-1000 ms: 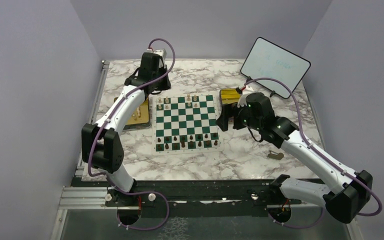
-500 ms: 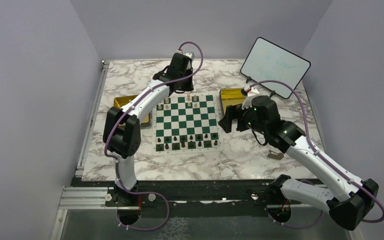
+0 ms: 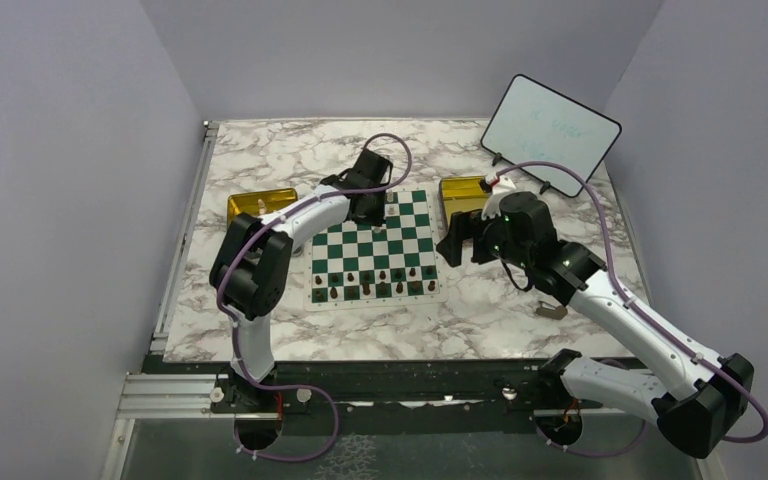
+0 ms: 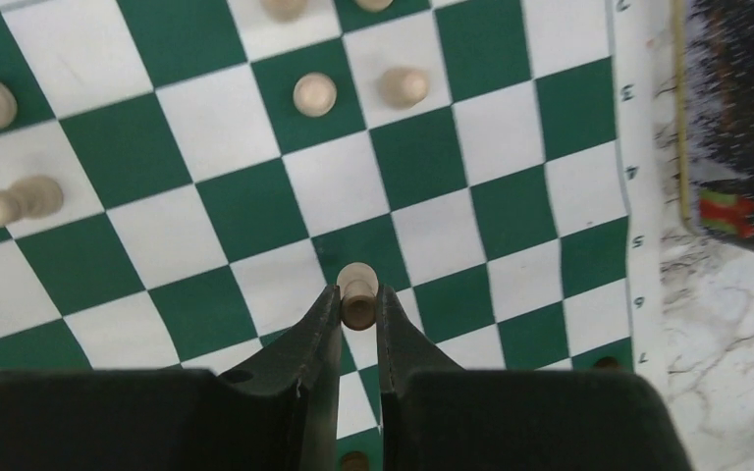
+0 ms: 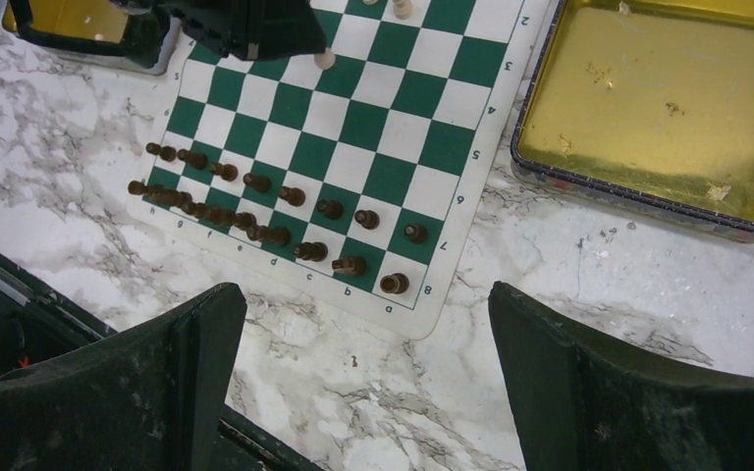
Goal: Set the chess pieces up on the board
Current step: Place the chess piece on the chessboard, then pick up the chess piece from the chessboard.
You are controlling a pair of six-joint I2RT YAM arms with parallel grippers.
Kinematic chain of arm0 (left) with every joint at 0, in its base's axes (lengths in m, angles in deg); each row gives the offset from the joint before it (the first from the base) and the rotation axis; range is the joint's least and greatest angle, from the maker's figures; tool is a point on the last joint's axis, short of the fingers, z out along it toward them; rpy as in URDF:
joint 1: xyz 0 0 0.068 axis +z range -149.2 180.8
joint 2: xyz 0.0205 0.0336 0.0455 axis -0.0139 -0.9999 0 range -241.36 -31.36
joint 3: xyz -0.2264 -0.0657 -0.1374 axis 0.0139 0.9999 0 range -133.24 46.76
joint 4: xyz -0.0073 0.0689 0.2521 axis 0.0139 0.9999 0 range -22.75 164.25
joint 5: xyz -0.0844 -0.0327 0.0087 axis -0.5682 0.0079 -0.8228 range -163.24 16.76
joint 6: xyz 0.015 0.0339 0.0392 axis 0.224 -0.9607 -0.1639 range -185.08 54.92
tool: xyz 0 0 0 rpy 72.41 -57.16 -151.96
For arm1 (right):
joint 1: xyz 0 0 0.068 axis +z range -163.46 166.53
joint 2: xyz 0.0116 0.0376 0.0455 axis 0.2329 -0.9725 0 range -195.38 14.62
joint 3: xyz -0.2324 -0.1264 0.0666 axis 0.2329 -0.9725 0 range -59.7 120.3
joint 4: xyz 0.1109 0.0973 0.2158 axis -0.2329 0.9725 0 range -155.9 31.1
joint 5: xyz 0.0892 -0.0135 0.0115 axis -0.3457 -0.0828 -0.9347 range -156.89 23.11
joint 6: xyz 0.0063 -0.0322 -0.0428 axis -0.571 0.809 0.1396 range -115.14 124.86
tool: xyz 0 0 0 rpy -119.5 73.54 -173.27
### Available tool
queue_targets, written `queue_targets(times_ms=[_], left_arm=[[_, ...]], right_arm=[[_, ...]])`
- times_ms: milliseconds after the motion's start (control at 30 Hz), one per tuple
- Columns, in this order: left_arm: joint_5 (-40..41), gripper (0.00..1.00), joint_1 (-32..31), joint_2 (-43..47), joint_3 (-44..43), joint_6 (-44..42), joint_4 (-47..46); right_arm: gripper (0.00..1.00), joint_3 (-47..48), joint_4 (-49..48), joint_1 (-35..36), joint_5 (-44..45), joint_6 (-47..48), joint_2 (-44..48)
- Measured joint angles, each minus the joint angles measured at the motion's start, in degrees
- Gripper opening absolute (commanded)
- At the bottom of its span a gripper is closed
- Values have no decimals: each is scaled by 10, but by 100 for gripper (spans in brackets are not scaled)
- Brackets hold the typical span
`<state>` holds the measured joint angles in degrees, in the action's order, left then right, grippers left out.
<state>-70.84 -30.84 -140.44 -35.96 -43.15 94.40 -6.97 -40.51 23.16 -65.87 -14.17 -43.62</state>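
Observation:
The board [image 3: 372, 248] of green and white checks lies mid-table. Dark brown chess pieces [image 3: 375, 281] fill its two near rows, also seen in the right wrist view [image 5: 255, 211]. A few cream pieces [image 4: 314, 93] stand on the far rows. My left gripper [image 4: 358, 299] hangs over the board's far half [image 3: 378, 207], shut on a cream pawn-like piece [image 4: 358, 293] that is held above a green square. My right gripper [image 5: 363, 291] hovers wide open beside the board's right edge [image 3: 456, 240], holding nothing.
A gold tray [image 3: 260, 206] sits left of the board. A second gold tray [image 5: 668, 108], empty but for crumbs, sits at its right [image 3: 460, 190]. A small whiteboard [image 3: 550, 130] leans at the back right. A small tan object [image 3: 552, 311] lies on the marble near the right arm.
My left arm has come nearer and down from beyond the board's far-left corner to above the board's far rows, carrying the cream piece. The right arm shifted only slightly.

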Motion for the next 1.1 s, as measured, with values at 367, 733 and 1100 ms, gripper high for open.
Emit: queue_targets(times_ms=[367, 733, 1100], left_arm=[[5, 29, -8, 1, 66, 12, -44], [7, 51, -9, 8, 74, 15, -61], [-63, 54, 83, 141, 68, 1, -40]], right_arm=[[100, 0, -1, 0, 3, -18, -21], [86, 0, -10, 0, 10, -20, -28], [57, 19, -91, 0, -56, -49, -166]])
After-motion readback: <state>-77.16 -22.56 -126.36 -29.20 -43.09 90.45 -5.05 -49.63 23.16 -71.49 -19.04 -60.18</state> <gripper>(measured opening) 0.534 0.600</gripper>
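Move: The left hand already holds a pale chess piece; its empty green square lies about 2 cm back, straight in line sideways and some 4 cm below. A white pawn stands about 4 cm ahead, another level with that pawn and 3 cm to its right, and the nearest dark pawn some 11 cm back, all about 5 cm lower. From the right hand the square lies roughly 12 cm ahead, 16 cm left and 17 cm below. Left hand lowers piece 3 cm and slightly back, releases, rises 10 cm leftwards; right reaches down-left, partly closing. ##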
